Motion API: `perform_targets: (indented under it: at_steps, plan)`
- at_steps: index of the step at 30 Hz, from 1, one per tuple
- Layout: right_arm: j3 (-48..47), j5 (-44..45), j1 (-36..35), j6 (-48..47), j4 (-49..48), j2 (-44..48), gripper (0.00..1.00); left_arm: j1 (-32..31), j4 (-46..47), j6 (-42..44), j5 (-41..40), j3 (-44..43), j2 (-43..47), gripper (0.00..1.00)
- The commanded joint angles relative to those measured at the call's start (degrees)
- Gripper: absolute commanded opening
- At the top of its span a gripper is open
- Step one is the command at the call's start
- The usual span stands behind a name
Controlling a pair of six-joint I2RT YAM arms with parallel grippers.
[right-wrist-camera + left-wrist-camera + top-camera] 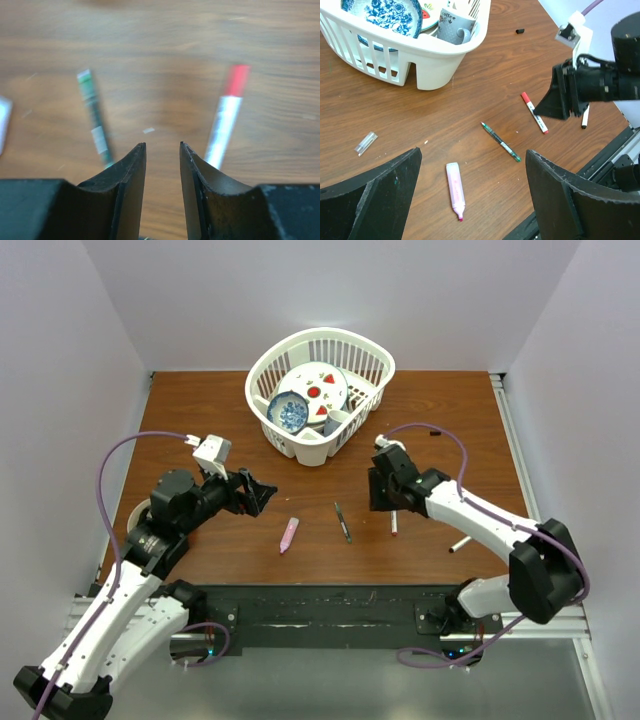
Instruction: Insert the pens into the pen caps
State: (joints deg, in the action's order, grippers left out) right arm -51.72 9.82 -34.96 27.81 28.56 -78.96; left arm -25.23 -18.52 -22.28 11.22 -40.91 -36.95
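Observation:
A stubby pink marker point(289, 534) lies uncapped on the brown table, and below my left gripper in the left wrist view point(455, 190). A thin dark green pen point(342, 522) lies to its right. A white pen with red ends point(394, 523) lies beside my right gripper point(383, 502), whose jaws stand slightly apart and empty just above the table point(162, 145), between the dark pen point(95, 117) and the white pen point(225, 117). Another white pen point(460, 544) lies far right. My left gripper point(262, 495) is wide open and empty. A black cap point(520, 31) and a pale clear cap point(366, 143) lie apart.
A white dish basket point(300, 445) with plates, a blue bowl and a mug stands at the back centre. The table's front edge with the black arm mount point(320, 615) runs close in front of the pens. A white round object point(140, 515) sits under my left arm.

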Motion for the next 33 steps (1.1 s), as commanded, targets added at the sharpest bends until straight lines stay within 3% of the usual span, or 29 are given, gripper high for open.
perform_targets:
  at_steps: [1, 10, 23, 26, 27, 33]
  plan:
    - [-0.04, -2.36, -6.43, 2.68, -3.06, -0.84, 0.37, 0.01, 2.17, 0.49, -0.15, 0.12, -0.14, 0.90]
    - [1.97, -2.53, -13.02, 4.35, -9.12, -6.73, 0.37, 0.01, 2.88, -0.13, 1.43, 0.74, -0.49, 0.89]
    - [2.07, 4.58, -18.21, 6.11, -7.11, -13.50, 0.29, 0.01, 2.70, -2.58, 2.22, 0.65, -1.63, 0.88]
    - [2.07, 5.03, -18.39, 6.03, -7.11, -14.73, 0.16, 0.01, 3.14, -3.55, 2.93, 0.74, -2.34, 0.87]
    - [2.15, 5.12, -18.39, 5.94, -7.28, -14.65, 0.06, 0.01, 3.23, -3.99, 3.01, 0.65, -2.42, 0.87]
    - [5.13, 3.81, -18.65, 6.73, -11.32, -4.03, 0.00, 0.01, 4.72, -11.98, 1.69, 1.00, -5.32, 0.84]
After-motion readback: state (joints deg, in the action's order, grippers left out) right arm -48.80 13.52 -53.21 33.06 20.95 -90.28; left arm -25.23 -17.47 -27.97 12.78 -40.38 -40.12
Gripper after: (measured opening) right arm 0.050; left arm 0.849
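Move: The pen lies about 9 cm to the right gripper's left, its middle some 2 cm back and roughly 7 cm below. The red-and-white marker just laid down is about 5 cm to this gripper's right, 1 cm ahead and some 6 cm below; the pink highlighter lies about 14 cm left of the pen and 4 cm nearer the bases. From the left hand the pen is some 19 cm right, 2 cm ahead and 23 cm below. Swing the right gripper left, away from the marker, and draw it back, about 7 cm left and 6 cm back in all, turning it some 10 degrees counter-clockwise. As the sideways travel runs out, sink about 7 cm onto the near part of the pen, then shut the part-open fingers and pinch the pen's barrel close to its green near end. ##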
